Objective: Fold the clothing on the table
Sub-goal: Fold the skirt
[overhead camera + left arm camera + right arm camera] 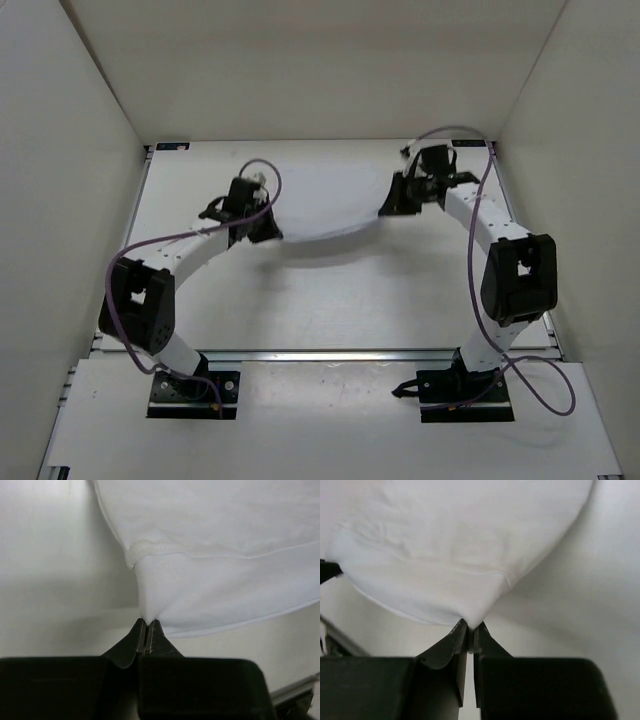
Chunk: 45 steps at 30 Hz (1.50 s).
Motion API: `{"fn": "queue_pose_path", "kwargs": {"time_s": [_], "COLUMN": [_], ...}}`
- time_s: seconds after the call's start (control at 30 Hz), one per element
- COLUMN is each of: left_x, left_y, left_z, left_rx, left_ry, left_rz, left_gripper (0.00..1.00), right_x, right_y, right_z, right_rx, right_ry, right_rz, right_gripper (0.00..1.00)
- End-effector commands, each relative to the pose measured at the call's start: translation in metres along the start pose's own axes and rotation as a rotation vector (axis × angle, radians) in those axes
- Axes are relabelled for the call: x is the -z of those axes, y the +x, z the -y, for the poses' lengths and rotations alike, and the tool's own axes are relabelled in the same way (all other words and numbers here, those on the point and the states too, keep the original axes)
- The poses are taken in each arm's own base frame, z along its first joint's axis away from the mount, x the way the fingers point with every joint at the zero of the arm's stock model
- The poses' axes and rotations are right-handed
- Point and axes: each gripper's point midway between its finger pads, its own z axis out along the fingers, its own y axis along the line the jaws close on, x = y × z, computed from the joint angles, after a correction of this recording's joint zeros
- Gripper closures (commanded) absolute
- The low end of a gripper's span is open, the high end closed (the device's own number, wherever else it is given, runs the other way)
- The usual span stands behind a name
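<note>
The clothing [325,205] is a thin white piece of fabric spread across the far half of the table [330,310], its near edge lifted and sagging in a curve between the two arms. My left gripper [268,232] is shut on the near left corner; in the left wrist view the clothing [215,560] runs down to a pinched point in my left gripper [148,621]. My right gripper [385,207] is shut on the near right corner, and the right wrist view shows the clothing [455,545] drawn into my right gripper [470,625].
White walls enclose the table on the left, right and back. A silver rail [330,354] runs across the table just beyond the arm bases. Purple cables [470,135] loop off both arms.
</note>
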Motion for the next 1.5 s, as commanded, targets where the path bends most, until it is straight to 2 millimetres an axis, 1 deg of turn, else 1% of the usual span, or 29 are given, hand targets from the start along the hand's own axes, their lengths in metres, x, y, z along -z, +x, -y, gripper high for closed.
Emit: {"fn": "queue_pose_path", "kwargs": {"time_s": [0.0,0.03,0.07,0.1,0.13,0.17,0.2,0.27,0.3,0.33,0.37,0.43,0.47,0.53,0.57,0.6,0.63,0.67,0.73,0.77,0.8,0.9,1.03,1.07,1.17,1.23,1.37,1.43,1.47], "left_x": [0.031,0.033,0.043,0.065,0.084,0.101,0.114,0.149,0.150,0.143,0.137,0.105,0.106,0.075,0.067,0.071,0.064,0.065,0.076,0.076,0.081,0.083,0.072,0.066,0.060,0.059,0.053,0.052,0.042], "left_y": [-0.117,-0.130,-0.160,-0.189,-0.210,-0.222,-0.230,-0.244,-0.240,-0.235,-0.224,-0.186,-0.173,-0.113,-0.079,-0.063,-0.031,0.000,0.034,0.054,0.066,0.087,0.087,0.089,0.078,0.050,0.001,-0.031,-0.037], "left_z": [0.035,0.034,0.050,0.069,0.086,0.099,0.111,0.127,0.128,0.116,0.116,0.089,0.086,0.057,0.046,0.043,0.035,0.031,0.026,0.024,0.021,0.004,-0.009,-0.013,-0.004,0.017,0.041,0.053,0.052], "left_rx": [-0.177,-0.207,-0.229,-0.270,-0.306,-0.326,-0.369,-0.402,-0.410,-0.395,-0.396,-0.389,-0.390,-0.391,-0.387,-0.372,-0.365,-0.349,-0.310,-0.278,-0.240,-0.213,-0.194,-0.196,-0.220,-0.244,-0.284,-0.300,-0.320], "left_ry": [0.031,-0.002,0.015,0.033,0.041,0.058,0.054,0.043,0.044,0.027,0.042,0.023,0.032,-0.001,0.002,0.014,0.032,0.055,0.083,0.112,0.134,0.114,0.068,0.047,0.051,0.092,0.128,0.131,0.111], "left_rz": [0.236,0.258,0.323,0.410,0.484,0.547,0.599,0.727,0.735,0.711,0.678,0.550,0.530,0.391,0.316,0.289,0.217,0.154,0.095,0.038,-0.002,-0.069,-0.118,-0.150,-0.156,-0.099,0.008,0.075,0.073], "left_gripper": [1.00,1.00,1.00,1.00,1.00,1.00,1.00,1.00,1.00,1.00,1.00,1.00,1.00,1.00,1.00,1.00,1.00,1.00,1.00,1.00,1.00,1.00,1.00,1.00,1.00,1.00,1.00,1.00,1.00], "right_x": [0.064,0.066,0.091,0.119,0.135,0.154,0.161,0.182,0.183,0.165,0.172,0.137,0.135,0.097,0.085,0.086,0.069,0.067,0.069,0.067,0.065,0.062,0.055,0.055,0.049,0.050,0.056,0.057,0.056], "right_y": [-0.123,-0.136,-0.170,-0.200,-0.216,-0.223,-0.230,-0.225,-0.219,-0.202,-0.197,-0.151,-0.135,-0.066,-0.027,-0.010,0.031,0.060,0.097,0.112,0.130,0.161,0.157,0.148,0.126,0.105,0.049,0.027,0.011], "right_z": [-0.018,-0.014,-0.025,-0.044,-0.055,-0.065,-0.071,-0.082,-0.074,-0.055,-0.051,-0.013,-0.007,0.024,0.032,0.027,0.032,0.030,0.004,0.000,-0.005,-0.007,0.006,0.006,0.007,0.001,-0.007,-0.001,0.002], "right_rx": [0.208,0.209,0.244,0.297,0.332,0.361,0.380,0.434,0.442,0.415,0.412,0.314,0.295,0.204,0.167,0.165,0.121,0.078,0.051,0.014,-0.007,-0.063,-0.120,-0.098,-0.085,-0.072,-0.010,0.020,0.029], "right_ry": [0.073,0.090,0.105,0.101,0.105,0.111,0.139,0.193,0.221,0.238,0.244,0.222,0.219,0.201,0.192,0.180,0.168,0.140,0.057,0.032,0.019,-0.033,-0.044,-0.041,-0.022,-0.048,-0.058,-0.021,-0.015], "right_rz": [0.282,0.288,0.370,0.460,0.510,0.562,0.609,0.691,0.717,0.668,0.683,0.550,0.528,0.387,0.320,0.307,0.219,0.181,0.138,0.112,0.084,0.028,0.021,0.041,0.040,0.061,0.164,0.203,0.226], "right_gripper": [1.00,1.00,1.00,1.00,1.00,1.00,1.00,1.00,0.99,1.00,1.00,1.00,0.99,1.00,1.00,1.00,0.99,1.00,1.00,1.00,1.00,1.00,1.00,1.00,1.00,1.00,0.99,1.00,1.00]}}
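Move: The skirt's near hem is already pinched at its two corners, one in each hand. Its middle lies about 10 cm ahead of the left hand, 11 cm to its right and some 5 cm below; from the right hand it is roughly 7 cm ahead, 11 cm to the left and 8 cm below. The far edge is about 20 cm ahead and 11 cm to the right of the left hand, 6 cm below it. The skirt, kept pinched at both near corners, is flung fast forward and up by the two hands together, some 15 cm out and 25 cm high with fingertips swinging up about 45 degrees, then swept back and down until low, behind the start. Last, both hands carry the hem forward over the cloth, about 6-8 cm and slightly up, the left now turned some 15 degrees clockwise. ##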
